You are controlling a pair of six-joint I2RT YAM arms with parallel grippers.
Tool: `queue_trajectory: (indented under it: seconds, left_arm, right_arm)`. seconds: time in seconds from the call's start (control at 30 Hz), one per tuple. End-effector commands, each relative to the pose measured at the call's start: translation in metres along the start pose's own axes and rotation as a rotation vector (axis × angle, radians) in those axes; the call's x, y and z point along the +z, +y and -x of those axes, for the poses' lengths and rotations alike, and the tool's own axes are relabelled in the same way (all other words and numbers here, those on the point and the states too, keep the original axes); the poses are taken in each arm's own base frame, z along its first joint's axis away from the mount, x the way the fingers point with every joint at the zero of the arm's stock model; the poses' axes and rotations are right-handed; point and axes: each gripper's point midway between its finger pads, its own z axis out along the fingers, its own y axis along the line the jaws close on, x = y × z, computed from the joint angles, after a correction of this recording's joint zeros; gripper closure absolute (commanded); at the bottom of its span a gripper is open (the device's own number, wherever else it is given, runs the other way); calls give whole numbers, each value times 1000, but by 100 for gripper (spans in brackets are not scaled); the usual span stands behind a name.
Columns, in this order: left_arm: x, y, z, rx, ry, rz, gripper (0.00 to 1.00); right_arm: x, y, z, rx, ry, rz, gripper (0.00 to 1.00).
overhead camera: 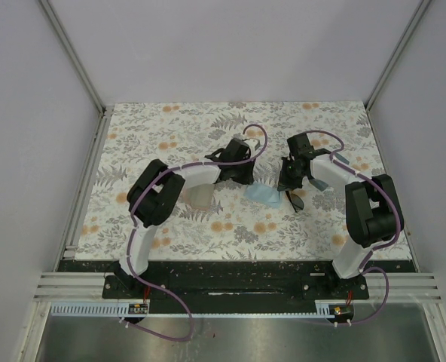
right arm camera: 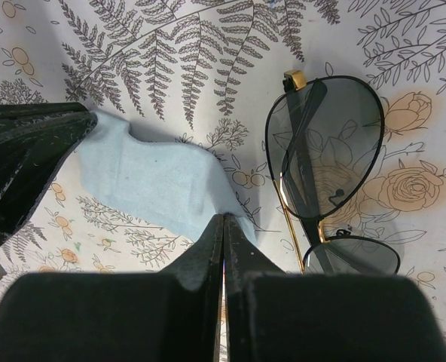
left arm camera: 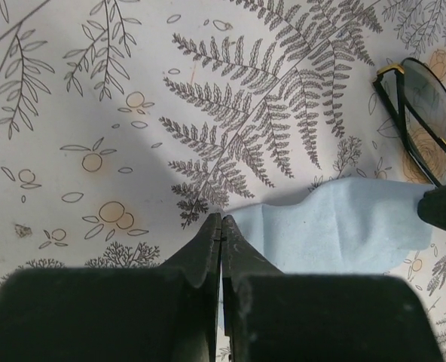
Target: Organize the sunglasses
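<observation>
The dark-lensed sunglasses (right arm camera: 328, 151) with a thin black and gold frame lie folded on the floral table, just right of a light blue cloth (right arm camera: 148, 181). My right gripper (right arm camera: 224, 219) is shut on the cloth's far right corner. My left gripper (left arm camera: 222, 220) is shut on the cloth's (left arm camera: 336, 226) far left corner, and the sunglasses (left arm camera: 426, 113) sit at that view's right edge. From above, both grippers (overhead camera: 242, 177) (overhead camera: 291, 179) meet over the cloth (overhead camera: 262, 194) at mid-table, with the dark sunglasses (overhead camera: 295, 200) beside it.
A pale translucent item (overhead camera: 200, 197) lies beside my left forearm, too small to make out. A blue-grey object (overhead camera: 339, 161) shows behind the right arm. White walls and metal rails (overhead camera: 84, 196) border the floral table (overhead camera: 170, 128).
</observation>
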Motion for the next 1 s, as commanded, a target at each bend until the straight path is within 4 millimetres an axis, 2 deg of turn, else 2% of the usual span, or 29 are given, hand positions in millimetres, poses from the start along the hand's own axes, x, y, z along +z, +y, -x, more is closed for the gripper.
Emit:
queue_trajectory:
  seconds: [0.0, 0.3, 0.47, 0.57, 0.7, 0.73, 0.77, 0.87, 0.97]
  left_arm:
    - [-16, -6, -7, -28, 9, -16, 100]
    - [-57, -24, 28, -59, -113, -77, 100]
    - [-72, -32, 36, -88, -153, -109, 100]
    - [-75, -31, 35, -97, -159, -111, 100]
    - [-67, -25, 27, -101, -130, -90, 100]
    - [-64, -21, 26, -100, -112, -70, 97]
    - [-58, -15, 21, -104, -80, -36, 82]
    - [-42, -5, 15, -84, -53, 1, 53]
    - [-26, 0, 9, -79, -17, 7, 44]
  right_arm:
    - [-12, 14, 17, -8, -52, 55, 100]
    - [-24, 18, 21, -16, -73, 70, 100]
    - [-28, 23, 19, -18, -64, 96, 100]
    - [-29, 23, 19, -19, -68, 95, 100]
    - [-31, 23, 20, -19, -73, 96, 100]
    - [-31, 24, 20, -21, -71, 97, 100]
    - [-31, 25, 21, -20, -72, 100, 100]
    - [-30, 26, 20, -22, -66, 103, 100]
    - [-30, 25, 21, -24, -68, 104, 100]
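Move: The light-blue cloth's left end is already between the left fingers, its middle about 5 cm to their right, 4 cm back and just below; the sunglasses lie some 14 cm right, 4 cm back. The right fingers hold its other end, with its middle 6 cm to their left and 2 cm back, roughly 3 cm down. From the right hand, the sunglasses are 5 cm right and 2 cm back, the grey case about 16 cm right and 6 cm ahead. The cloth's left end is drawn about 3 cm back and to the left by the shut left fingers while the right hand keeps its pinch on the other end, later easing up a centimetre. Then the left hand climbs some 6 cm, fingers still shut, opens them about halfway and starts sinking again towards the cloth, by 2 cm. ##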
